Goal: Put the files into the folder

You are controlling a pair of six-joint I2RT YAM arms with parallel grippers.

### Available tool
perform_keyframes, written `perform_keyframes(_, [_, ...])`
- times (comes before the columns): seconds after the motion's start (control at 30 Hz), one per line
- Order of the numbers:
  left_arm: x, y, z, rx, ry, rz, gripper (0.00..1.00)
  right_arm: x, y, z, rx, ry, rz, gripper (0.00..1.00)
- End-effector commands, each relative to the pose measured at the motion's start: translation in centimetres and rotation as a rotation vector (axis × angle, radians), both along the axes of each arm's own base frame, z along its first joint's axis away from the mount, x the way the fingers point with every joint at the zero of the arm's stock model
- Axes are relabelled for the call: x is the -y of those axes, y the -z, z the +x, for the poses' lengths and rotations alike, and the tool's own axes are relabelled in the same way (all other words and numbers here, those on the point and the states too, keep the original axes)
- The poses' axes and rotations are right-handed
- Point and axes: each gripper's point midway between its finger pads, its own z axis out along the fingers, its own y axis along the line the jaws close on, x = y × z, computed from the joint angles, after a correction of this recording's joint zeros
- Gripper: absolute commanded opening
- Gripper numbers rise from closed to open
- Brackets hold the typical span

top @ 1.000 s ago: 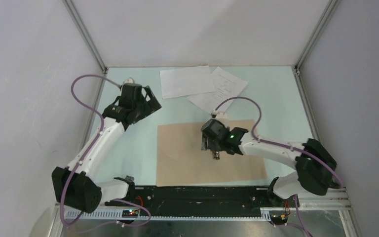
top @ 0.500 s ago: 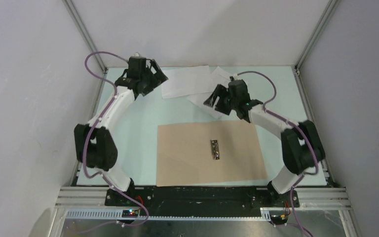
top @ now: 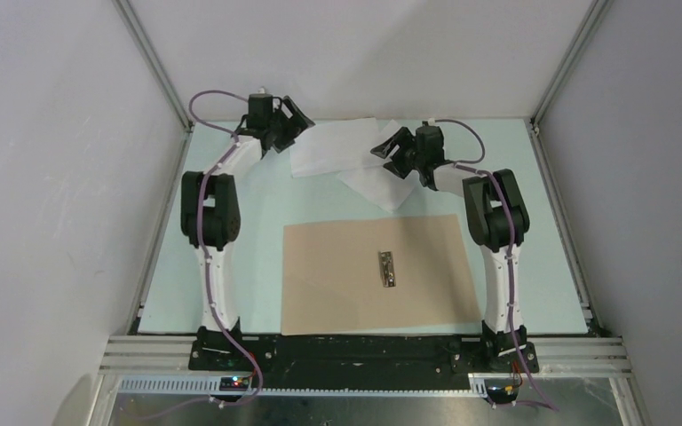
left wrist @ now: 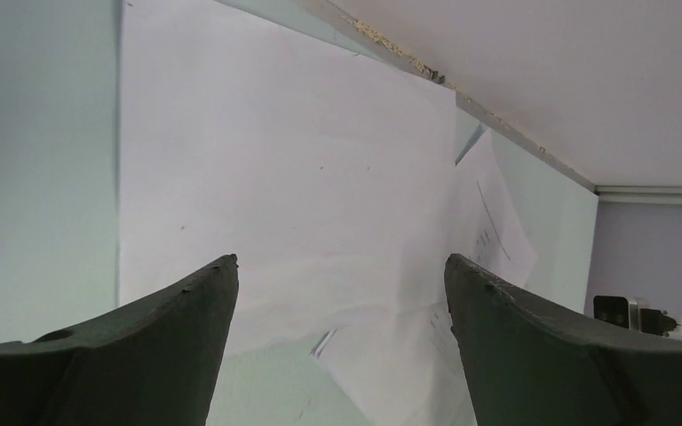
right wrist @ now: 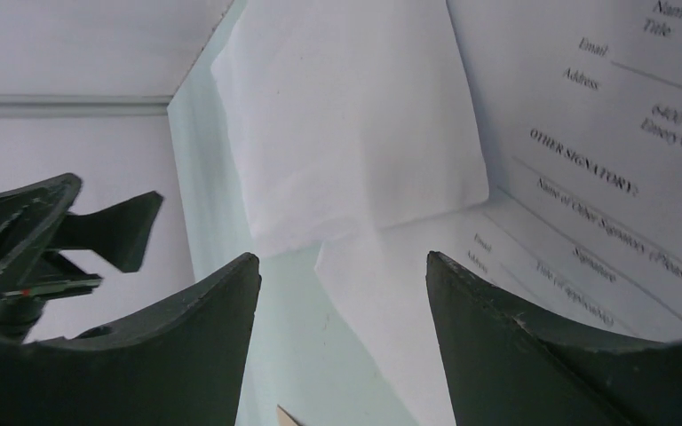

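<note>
Two white files lie at the back of the table: a blank sheet (top: 333, 146) overlapping a printed sheet (top: 382, 185). The tan folder (top: 337, 284) lies flat nearer the arms, with a metal clip (top: 388, 269) on it. My left gripper (top: 295, 124) is open at the blank sheet's left edge; in the left wrist view its jaws (left wrist: 341, 262) frame the blank sheet (left wrist: 284, 160) and the printed sheet (left wrist: 488, 222). My right gripper (top: 389, 151) is open above where the sheets overlap. The right wrist view has its jaws (right wrist: 342, 257) over the blank sheet (right wrist: 355, 115) and the printed sheet (right wrist: 586, 133).
The pale green table (top: 249, 240) is bounded by white walls with aluminium frame posts (top: 155, 67) at the back corners. The files lie close to the back wall. In the right wrist view the left gripper (right wrist: 53, 231) shows to the left of the blank sheet.
Both arms have stretched toward the back of the table. The right gripper left the folder's clip and now hangs over the files; the left gripper moved to the blank sheet's left edge.
</note>
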Motion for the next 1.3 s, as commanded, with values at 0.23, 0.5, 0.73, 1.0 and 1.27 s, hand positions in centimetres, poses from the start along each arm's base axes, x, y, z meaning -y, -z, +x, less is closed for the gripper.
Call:
perform_keyframes(0.23, [0.9, 3.6, 4.7, 0.027, -0.107, -0.166, 0.91, 2.2, -2.2, 2.7, 0.096, 0.106, -0.025, 0.72])
perform_keyframes(0.5, [-0.6, 8.5, 3.7, -0.126, -0.247, -0.158, 0.9, 3.2, -0.7, 3.2, 0.066, 0.13, -0.044, 0.72])
perform_keyframes(0.73, [-0.7, 9.6, 3.4, -0.158, -0.255, -0.157, 0.9, 2.0, 0.2, 4.0, 0.056, 0.099, -0.036, 0.72])
perform_keyframes(1.0, [-0.6, 10.2, 3.2, -0.185, -0.251, -0.152, 0.89, 2.2, 1.8, 4.6, 0.023, 0.127, -0.05, 0.71])
perform_keyframes(1.27, [-0.6, 10.3, 3.5, -0.189, -0.252, -0.153, 0.89, 1.7, 2.8, 4.9, 0.002, 0.109, -0.039, 0.71])
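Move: The blank sheet, lying partly over the printed sheet, is the aim of both hands. Its middle is about 4 cm ahead, 11 cm right and 10 cm below the left hand, with the printed sheet's middle 16 cm farther right and 8 cm nearer the bases. From the right hand, the blank sheet lies some 8 cm ahead, 14 cm left and 4 cm below; the printed sheet is straight below, and the open folder 33 cm back and 3 cm left. The blank sheet's left part gets the left hand: it sinks about 9 cm while easing 3 cm forward, turns some 15 degrees counter-clockwise, tips its fingers down a little, then stays at the paper. The right hand shifts right, then goes forward, and lowers about 3 cm in all, its fingers straddling the sheet's near right corner. Both grippers stay open. ##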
